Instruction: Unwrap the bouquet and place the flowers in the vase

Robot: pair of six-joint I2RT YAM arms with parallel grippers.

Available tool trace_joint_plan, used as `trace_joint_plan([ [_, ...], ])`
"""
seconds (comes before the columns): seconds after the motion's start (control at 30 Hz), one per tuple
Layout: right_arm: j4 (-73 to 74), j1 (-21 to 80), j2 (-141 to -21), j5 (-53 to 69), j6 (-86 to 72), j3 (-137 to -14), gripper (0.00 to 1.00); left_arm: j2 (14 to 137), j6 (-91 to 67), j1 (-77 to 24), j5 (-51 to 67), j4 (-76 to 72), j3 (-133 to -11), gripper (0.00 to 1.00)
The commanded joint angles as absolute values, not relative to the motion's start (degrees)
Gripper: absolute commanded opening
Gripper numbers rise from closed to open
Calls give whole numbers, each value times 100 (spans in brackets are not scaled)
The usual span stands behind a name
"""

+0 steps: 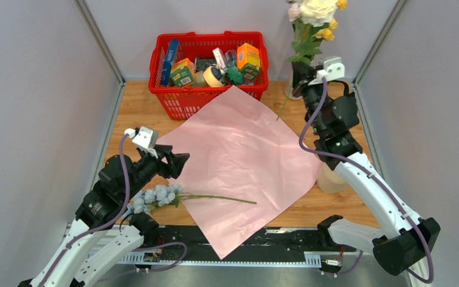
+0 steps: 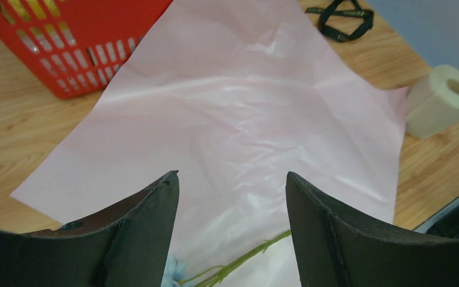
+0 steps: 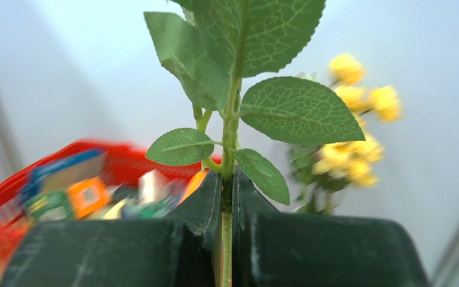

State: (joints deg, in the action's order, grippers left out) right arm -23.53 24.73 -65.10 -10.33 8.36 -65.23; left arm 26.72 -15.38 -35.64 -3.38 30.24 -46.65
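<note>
The bouquet's pink paper (image 1: 245, 155) (image 2: 233, 107) lies unfolded flat on the wooden table. A light blue flower (image 1: 155, 196) (image 2: 172, 272) lies at the paper's near left edge, its green stem (image 1: 227, 198) across the sheet. My left gripper (image 1: 184, 162) (image 2: 232, 174) hovers open well above that stem, holding nothing. My right gripper (image 1: 302, 81) (image 3: 227, 176) is raised at the back right, shut on a leafy stem (image 3: 229, 128) with a pale bloom (image 1: 317, 9) on top. Yellow flowers (image 1: 326, 33) (image 3: 358, 119) stand behind it. A beige roll (image 1: 331, 181) (image 2: 439, 101) sits by the paper's right corner, partly hidden by my right arm.
A red basket (image 1: 209, 101) (image 2: 89, 66) of groceries stands at the back, touching the paper's far corner. A black ribbon (image 2: 340, 21) lies on the wood beyond the paper. Grey walls close in the left, right and back sides.
</note>
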Motion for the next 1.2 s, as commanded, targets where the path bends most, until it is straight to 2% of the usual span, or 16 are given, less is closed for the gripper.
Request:
trace_joint_plan([
  [0.0, -3840, 1426, -7153, -1231, 608, -7030, 0, 2339, -1317, -3560, -843, 2788, -4053, 74],
  [0.13, -4069, 731, -7882, -1143, 36, -7619, 0, 2057, -1353, -3560, -1317, 2751, -4007, 73],
  [0.37, -4737, 273, -9042, -1081, -377, -8322, 0, 1678, -1371, -3568, -1573, 2707, -3823, 74],
  [0.57, -4562, 167, -10027, -958, -519, -9578, 0, 1846, -1389, -3560, -1661, 2909, -4017, 73],
  [0.87, -4361, 149, -11179, -817, -123, -10809, 0, 1863, -1371, -3560, -1819, 2900, -3999, 73],
  [1.03, -4447, 158, -11355, -730, -71, -10442, 0, 1960, -1371, -3560, -1854, 2918, -4025, 73],
  [1.17, -3983, 167, -11654, -686, 184, -10608, 0, 2039, -1380, -3560, -1811, 2953, -4034, 73],
])
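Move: My right hand holds the white flower's stem. The vase's middle is about 19 cm ahead of it, 7 cm to its right and 35 cm below. Of my right hand, the black ribbon lies some 12 cm ahead and 21 cm right, the red basket 14 cm ahead and 25 cm left. My empty left hand has the blue blooms about 10 cm to its left, 5 cm back and 27 cm below, and the vase roughly 38 cm ahead and 37 cm right. Still pinching the white flower's stem, I carry it with my right hand about 24 cm forward and 14 cm right, towards the vase, nearly all the rightward swing coming early. I turn the wrist clockwise some 15 degrees, rise slightly late on, then sink back to the starting height. My open left hand eases about 5 cm left and dips 3 cm, towards the blue blooms. ##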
